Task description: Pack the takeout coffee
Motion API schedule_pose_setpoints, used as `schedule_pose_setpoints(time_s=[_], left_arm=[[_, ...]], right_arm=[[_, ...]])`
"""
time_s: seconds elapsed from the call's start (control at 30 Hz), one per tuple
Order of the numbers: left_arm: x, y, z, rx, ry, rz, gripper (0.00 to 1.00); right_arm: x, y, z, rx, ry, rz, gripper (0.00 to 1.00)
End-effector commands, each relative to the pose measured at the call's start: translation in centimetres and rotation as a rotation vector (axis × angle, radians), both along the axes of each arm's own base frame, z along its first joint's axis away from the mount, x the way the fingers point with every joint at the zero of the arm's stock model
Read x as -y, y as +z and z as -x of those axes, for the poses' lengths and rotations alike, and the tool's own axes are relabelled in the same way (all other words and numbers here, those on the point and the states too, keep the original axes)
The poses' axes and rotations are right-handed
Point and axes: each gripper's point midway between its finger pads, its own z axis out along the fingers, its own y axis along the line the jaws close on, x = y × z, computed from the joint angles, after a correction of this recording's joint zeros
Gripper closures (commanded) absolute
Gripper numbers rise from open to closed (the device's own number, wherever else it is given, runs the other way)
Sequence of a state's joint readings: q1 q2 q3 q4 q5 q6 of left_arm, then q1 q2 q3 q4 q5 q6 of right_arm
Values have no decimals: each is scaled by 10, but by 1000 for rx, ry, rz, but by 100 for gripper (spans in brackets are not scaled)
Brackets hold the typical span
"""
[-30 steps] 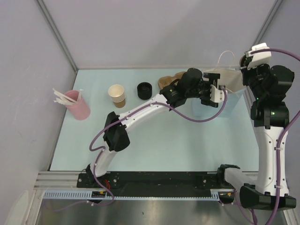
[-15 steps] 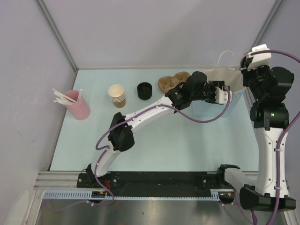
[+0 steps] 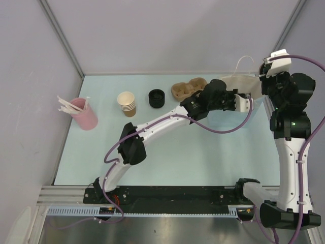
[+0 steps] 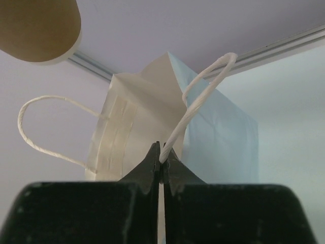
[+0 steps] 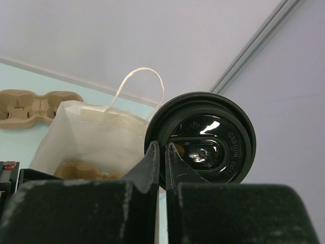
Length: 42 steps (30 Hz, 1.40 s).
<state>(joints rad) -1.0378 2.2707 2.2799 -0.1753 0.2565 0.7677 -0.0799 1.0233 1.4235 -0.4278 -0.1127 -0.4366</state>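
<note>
The takeout coffee, a tan cup (image 4: 35, 25) under a black lid (image 5: 213, 140), hangs in the air above the white paper bag (image 3: 237, 84). My right gripper (image 5: 162, 148) is shut on the lid's rim, high at the back right (image 3: 268, 68). My left gripper (image 4: 161, 154) is shut on the near string handle (image 4: 198, 96) of the bag (image 4: 137, 117), at the bag's near side (image 3: 247, 103). The bag's mouth stands open, and a tan cup carrier (image 5: 86, 170) lies inside it.
A second tan cup carrier (image 3: 187, 89) lies left of the bag. A black lid stack (image 3: 156, 97), a stack of nested tan cups (image 3: 127, 103) and a pink cup of white stirrers (image 3: 84, 114) stand further left. Walls close in at the back and both sides.
My left gripper has moved right to the bag and closed on its string handle. The right gripper has kept the coffee almost still above the bag.
</note>
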Motion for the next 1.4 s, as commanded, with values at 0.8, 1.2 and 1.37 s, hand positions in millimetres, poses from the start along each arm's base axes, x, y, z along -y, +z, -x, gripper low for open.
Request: schedule_pose_setpoints(time_s=[0.8, 1.2, 1.37], left_arm=[[-171, 28, 33, -186, 457, -124, 100], [-231, 66, -6, -136, 636, -25, 100], [-259, 89, -26, -98, 698, 35, 100]], right_arm=[[-16, 19, 2, 72, 52, -30, 100], [-17, 17, 1, 63, 62, -39, 100], [-17, 14, 0, 55, 62, -41, 100]])
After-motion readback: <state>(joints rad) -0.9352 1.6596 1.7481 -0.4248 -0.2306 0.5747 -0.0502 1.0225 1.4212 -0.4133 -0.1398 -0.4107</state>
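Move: The left hand already pinches the paper bag's near handle; the bag's middle is some 6 cm ahead, 2 cm left and 12 cm below. The empty cup carrier stands about 18 cm ahead and 23 cm left, the black lids 15 cm ahead and 39 cm left, both roughly 25 cm down; the right hand's lidded cup hangs 6 cm ahead, 5 cm right, 12 cm above. From the right hand the bag is about level, 7 cm left, 24 cm below. Keeping its pinch on the near handle, the left hand hauls the bag to the left, about 22 cm, away from under the right hand's cup and towards the middle of the table. It rises about 4 cm, dips back to its starting height, then climbs again by some 3 cm, while the wrist swings counter-clockwise by roughly 35 degrees. The right hand keeps hold of the lidded cup, nearly in place. ##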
